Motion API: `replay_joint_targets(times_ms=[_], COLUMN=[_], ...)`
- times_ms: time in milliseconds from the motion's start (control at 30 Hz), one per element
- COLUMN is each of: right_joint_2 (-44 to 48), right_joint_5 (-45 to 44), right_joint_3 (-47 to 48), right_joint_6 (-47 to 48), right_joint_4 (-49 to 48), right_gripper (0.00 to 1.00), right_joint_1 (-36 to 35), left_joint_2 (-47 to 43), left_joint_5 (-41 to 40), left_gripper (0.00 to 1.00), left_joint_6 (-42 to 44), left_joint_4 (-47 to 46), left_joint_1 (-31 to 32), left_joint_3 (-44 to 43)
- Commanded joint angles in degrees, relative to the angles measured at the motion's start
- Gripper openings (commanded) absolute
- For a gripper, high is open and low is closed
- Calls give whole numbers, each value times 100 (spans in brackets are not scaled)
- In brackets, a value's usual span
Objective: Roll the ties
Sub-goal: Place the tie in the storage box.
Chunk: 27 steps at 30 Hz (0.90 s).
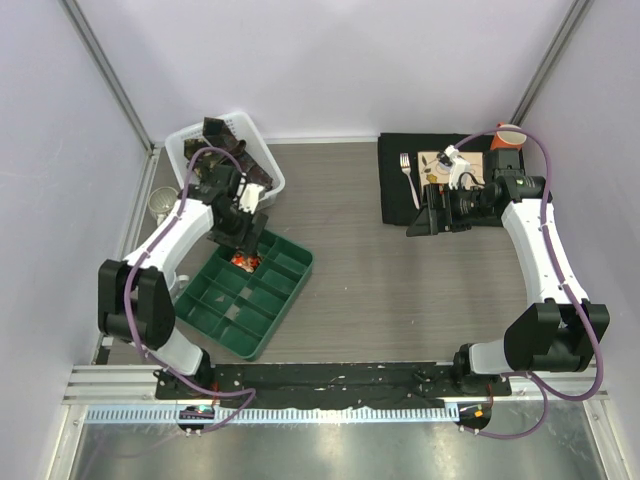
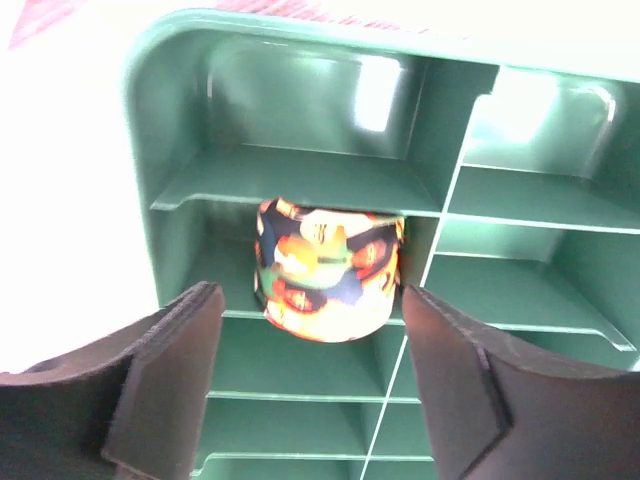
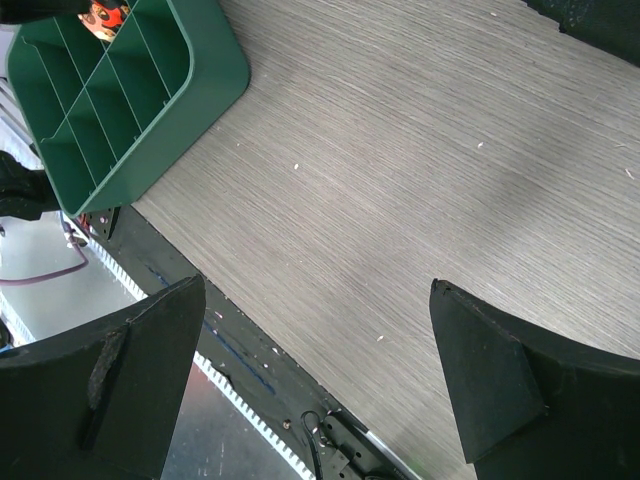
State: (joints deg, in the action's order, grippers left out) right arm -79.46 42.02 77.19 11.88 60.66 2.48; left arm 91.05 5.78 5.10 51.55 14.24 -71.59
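Observation:
A rolled red-orange floral tie (image 2: 330, 270) stands in a compartment near the far corner of the green divided tray (image 2: 300, 170). My left gripper (image 2: 310, 375) is open just above it, its fingers (image 2: 165, 385) apart on either side and not touching the roll. From above, the roll (image 1: 243, 261) shows beneath the left gripper (image 1: 238, 238). Dark ties (image 1: 235, 160) lie heaped in the white basket (image 1: 190, 140). My right gripper (image 1: 425, 215) hangs open and empty over the bare table (image 3: 400, 150), and from there the tray (image 3: 130, 90) and roll (image 3: 105, 15) show at top left.
A black mat (image 1: 395, 190) at the back right carries a fork (image 1: 407, 175), a square plate (image 1: 440, 165) and an orange cup (image 1: 506, 140). A mug stands left of the tray. The table's front rail (image 3: 250, 360) is below the right gripper.

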Motion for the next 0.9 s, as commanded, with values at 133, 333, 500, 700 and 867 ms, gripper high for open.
replay_joint_targets(times_ms=[133,333,500,700,867], right_joint_2=[124,124,168,194,203], right_joint_5=[148,131,96,34,26], right_joint_3=[24,33,16,33,51], right_joint_6=[42,34,60,95,113], right_joint_4=[-107,-81,-11,68,77], right_gripper=[99,100,100,100,100], right_joint_1=[-2,-2,-2,-2,-2], left_joint_2=[-553,-360,-158,-25,-227], left_joint_5=[-42,133,134,81,125], left_gripper=[57,48,46,44,50], left_joint_6=[254,263,307,377,386], left_joint_4=[426,102,-250,-400,-304], left_joint_1=[9,17,17,17,9], left_joint_3=[-312,39,338,664,533])
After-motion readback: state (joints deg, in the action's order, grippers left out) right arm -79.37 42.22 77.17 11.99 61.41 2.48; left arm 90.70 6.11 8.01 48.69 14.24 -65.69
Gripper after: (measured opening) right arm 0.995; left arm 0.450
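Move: The rolled tie lies in a compartment near the far end of the green storage box, about 8 cm below the left hand, 1 cm ahead and 1 cm to its right. The box's middle is some 5 cm back and 1 cm right of that hand. The white basket stands about 20 cm ahead and 4 cm left, the striped pot 12 cm ahead and 16 cm left. From the right hand, the tie is roughly 37 cm left, 3 cm ahead and 19 cm down. Over the tie, already released in its compartment, the left hand first finishes rising by about 3 cm, then turns round and comes down some 5.5 cm towards the tie, easing slightly back. Its fingers narrow from well open to a bit under half open, still pointing down into the box; no touch on the tie can be made out. ##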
